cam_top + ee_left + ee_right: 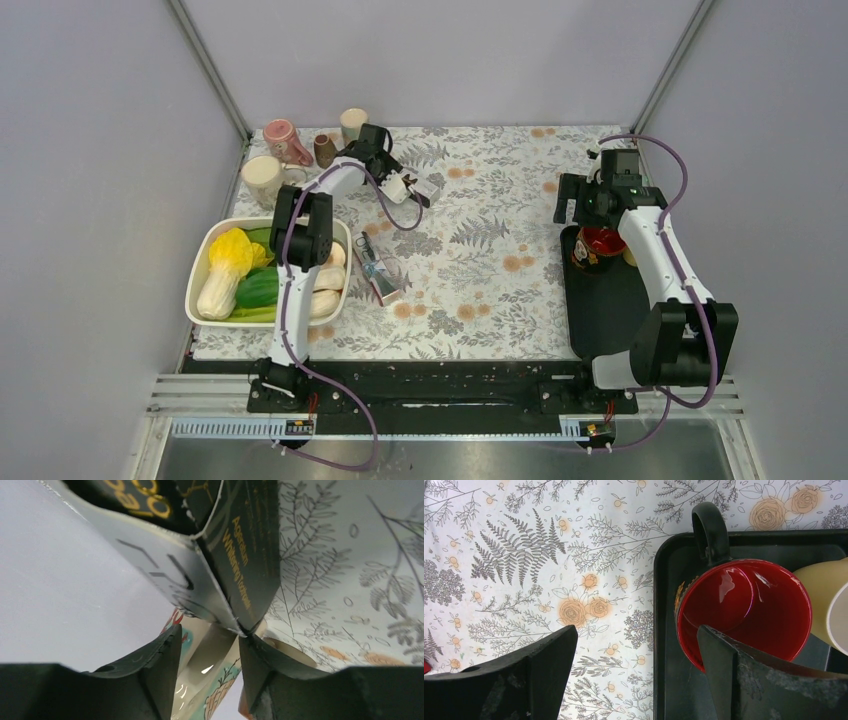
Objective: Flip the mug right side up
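Note:
A cream mug (pixel 220 680) with teal, red and orange drawings lies at the back left of the mat, under my left gripper (pixel 406 187). In the left wrist view its handle (pixel 210 647) runs between my two fingers, which stand close against it on both sides; the left gripper (pixel 210 640) is closing on the mug. A dark toothpaste box (pixel 240 555) leans just beyond the fingertips. My right gripper (pixel 636 635) hangs open over the left edge of the black tray (pixel 664 605), nothing between its fingers. A black mug with a red inside (pixel 749 610) stands upright there.
Several cups stand at the back left: a pink mug (pixel 283 140), a cream mug (pixel 262 178), a small brown cup (pixel 324 150), a beige cup (pixel 352 122). A white basin (pixel 197 275) holds vegetables. A clear package (pixel 380 268) lies mid-mat. A yellow cup (pixel 824 590) touches the red mug.

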Controlling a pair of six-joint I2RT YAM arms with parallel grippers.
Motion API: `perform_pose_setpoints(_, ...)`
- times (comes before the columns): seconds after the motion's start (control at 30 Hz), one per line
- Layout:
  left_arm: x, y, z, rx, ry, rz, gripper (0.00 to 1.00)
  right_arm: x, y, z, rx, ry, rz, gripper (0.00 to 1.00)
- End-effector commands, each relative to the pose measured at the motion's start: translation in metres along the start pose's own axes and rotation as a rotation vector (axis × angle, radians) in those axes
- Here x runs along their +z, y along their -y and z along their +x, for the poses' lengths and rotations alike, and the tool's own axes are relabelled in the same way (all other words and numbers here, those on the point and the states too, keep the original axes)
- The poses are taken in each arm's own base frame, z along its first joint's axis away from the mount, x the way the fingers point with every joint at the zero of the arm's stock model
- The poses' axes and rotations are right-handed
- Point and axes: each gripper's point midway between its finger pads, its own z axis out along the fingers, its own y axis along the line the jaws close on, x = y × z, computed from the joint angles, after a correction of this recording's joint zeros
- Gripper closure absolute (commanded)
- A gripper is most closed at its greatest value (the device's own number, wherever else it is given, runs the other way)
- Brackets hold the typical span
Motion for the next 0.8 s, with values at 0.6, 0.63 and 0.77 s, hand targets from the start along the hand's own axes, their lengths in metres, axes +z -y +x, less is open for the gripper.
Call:
perform_pose_setpoints(0.6, -0.016, -0.055, 0.041, 0.069, -0.181, -0.183, 1.0, -0.019, -0.014, -0.02, -0.026, 0.113, -0.069, 0.01)
perform_pose_setpoints(0.63, -0.018, -0.062, 0.04, 0.055, -0.181, -0.225, 1.0, -0.02, -0.014, -0.021, -0.026, 0.114, -0.07, 0.01)
perform_pose_setpoints(0.77, -0.043, -0.099, 0.039, -0.095, -0.173, -0.399, 1.0, -0.022, -0.017, -0.021, -0.022, 0.118, -0.082, 0.0)
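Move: Around the handle of the upturned cream mug, the left hand's half-open fingers wait low down; the mug's middle is about 5 cm ahead and 2 cm left, roughly level with them. The small brown cup stands some 9 cm left and 1 cm ahead, slightly lower, the toothpaste box 10 cm right, 6 cm back and 4 cm down. From the right hand the cream mug lies about 32 cm ahead, 44 cm left and 10 cm down. Pushing forward about 3 cm and rising some 2 cm, the left hand brings its fingers together and pinches the cream mug's handle, then keeps that hold while the fingertips tilt up about 10 degrees in all. The right hand, still wide open, eases up 1.5 cm above the red-lined mug in the tray. ##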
